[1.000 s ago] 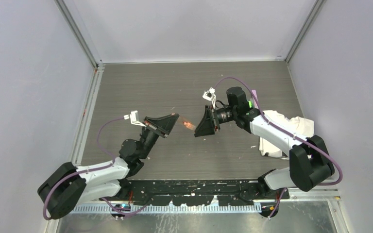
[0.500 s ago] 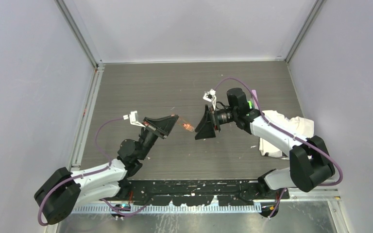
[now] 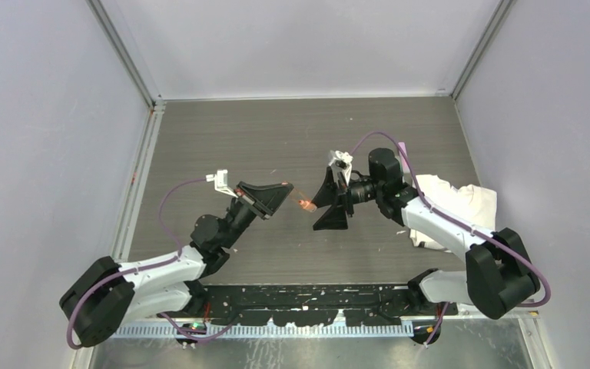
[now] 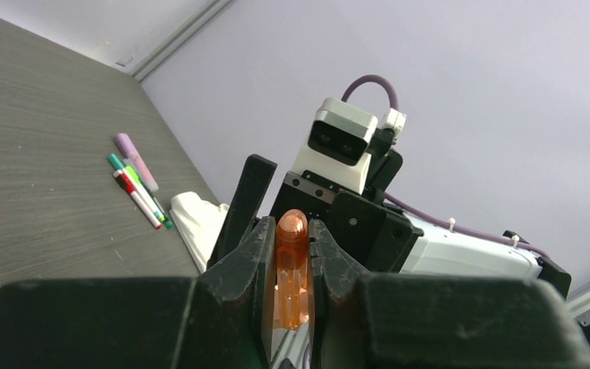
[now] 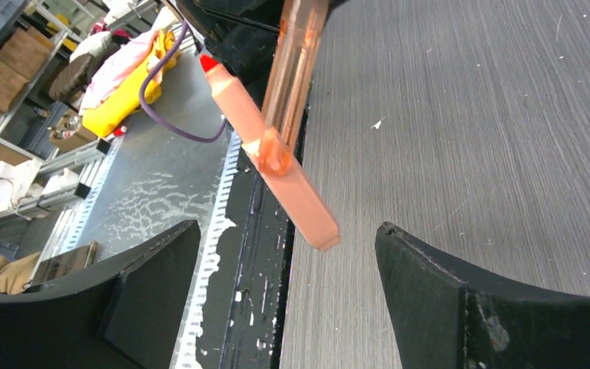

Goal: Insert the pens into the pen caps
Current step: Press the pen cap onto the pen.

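My left gripper (image 3: 286, 189) is shut on an orange pen cap (image 4: 292, 254), whose rounded end pokes out past the fingertips (image 4: 265, 231). In the top view the cap's free end (image 3: 305, 204) hangs above the table between the two grippers. My right gripper (image 3: 316, 215) faces it, open wide. In the right wrist view the orange cap (image 5: 296, 192) reaches down between the two spread fingers (image 5: 430, 269) without touching either. Several pens (image 4: 137, 184) with pink-purple, green and red parts lie together on the table behind.
A crumpled white cloth (image 3: 461, 201) lies on the table's right side under the right arm, and shows beside the pens in the left wrist view (image 4: 196, 223). Grey walls close in the table. A black rail (image 3: 307, 296) runs along the near edge.
The right gripper has opened wide, rotating and shifting slightly right. The left gripper, still shut on the cap, has moved a little to the right.
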`<state>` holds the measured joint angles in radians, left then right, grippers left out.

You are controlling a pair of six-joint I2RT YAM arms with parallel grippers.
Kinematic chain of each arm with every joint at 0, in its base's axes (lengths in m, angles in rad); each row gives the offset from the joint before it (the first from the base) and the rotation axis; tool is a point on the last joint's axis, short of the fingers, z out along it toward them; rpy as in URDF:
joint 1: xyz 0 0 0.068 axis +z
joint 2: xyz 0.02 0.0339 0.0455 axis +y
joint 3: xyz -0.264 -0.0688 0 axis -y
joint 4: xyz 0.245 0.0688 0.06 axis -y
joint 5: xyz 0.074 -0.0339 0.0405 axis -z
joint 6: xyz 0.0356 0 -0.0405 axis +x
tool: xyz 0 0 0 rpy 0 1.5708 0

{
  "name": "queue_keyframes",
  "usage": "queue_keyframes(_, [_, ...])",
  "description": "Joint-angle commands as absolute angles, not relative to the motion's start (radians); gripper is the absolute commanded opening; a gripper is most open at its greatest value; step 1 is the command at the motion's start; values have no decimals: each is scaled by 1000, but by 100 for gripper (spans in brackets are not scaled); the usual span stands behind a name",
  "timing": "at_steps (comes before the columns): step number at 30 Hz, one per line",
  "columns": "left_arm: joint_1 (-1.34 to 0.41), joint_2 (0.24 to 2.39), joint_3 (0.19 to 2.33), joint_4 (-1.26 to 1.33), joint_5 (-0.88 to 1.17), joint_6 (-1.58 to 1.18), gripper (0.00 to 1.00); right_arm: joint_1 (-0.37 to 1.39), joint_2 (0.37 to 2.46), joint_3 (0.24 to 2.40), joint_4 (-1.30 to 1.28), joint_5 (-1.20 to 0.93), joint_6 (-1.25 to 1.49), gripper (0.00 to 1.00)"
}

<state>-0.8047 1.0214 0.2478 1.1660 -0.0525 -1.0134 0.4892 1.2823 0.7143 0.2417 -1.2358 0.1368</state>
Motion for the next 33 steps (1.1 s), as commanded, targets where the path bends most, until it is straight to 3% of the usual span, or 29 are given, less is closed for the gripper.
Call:
queue_keyframes(1, [-801,1068,288,1259,-5,-1045,1,492,1235,690,424,-1280,206,89])
queue_keyframes(7, [-801,1134,293,1326,-5,-1060,1,495,1219,671,528,-1290,290,83])
queue_keyframes(12, [-801,1139,291,1338,-21,-1058,1,496,1231,682,518,-1300,295,68])
queue_keyframes(25, [-799,1056,255,1286,-76,-1038,1,496,1236,704,454,-1271,279,46])
queue_keyframes(33, [-799,1048,252,1268,-80,-1029,1,495,1228,713,439,-1254,292,45])
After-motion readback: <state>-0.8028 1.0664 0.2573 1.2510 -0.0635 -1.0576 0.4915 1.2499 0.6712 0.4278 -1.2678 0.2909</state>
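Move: The right hand, wide open and empty, has the uncapped orange pen barely 2 cm to its left, 2 cm ahead and 2 cm above, its blunt end close to the fingertips; the orange cap is about 5 cm to its left, 6 cm ahead and 4 cm up. From the left hand, which still pinches that cap, the pen hangs roughly 6 cm to the right, 5 cm back and 5 cm below. The right hand rises about 2 cm and eases back 1 cm while its fingers close from wide open to about half, stopping short of a grip with the pen's blunt end between them. The left hand keeps its pinch on the cap, dipping a little over 1 cm right and down, then coming back left and climbing about 2.5 cm before it settles. ##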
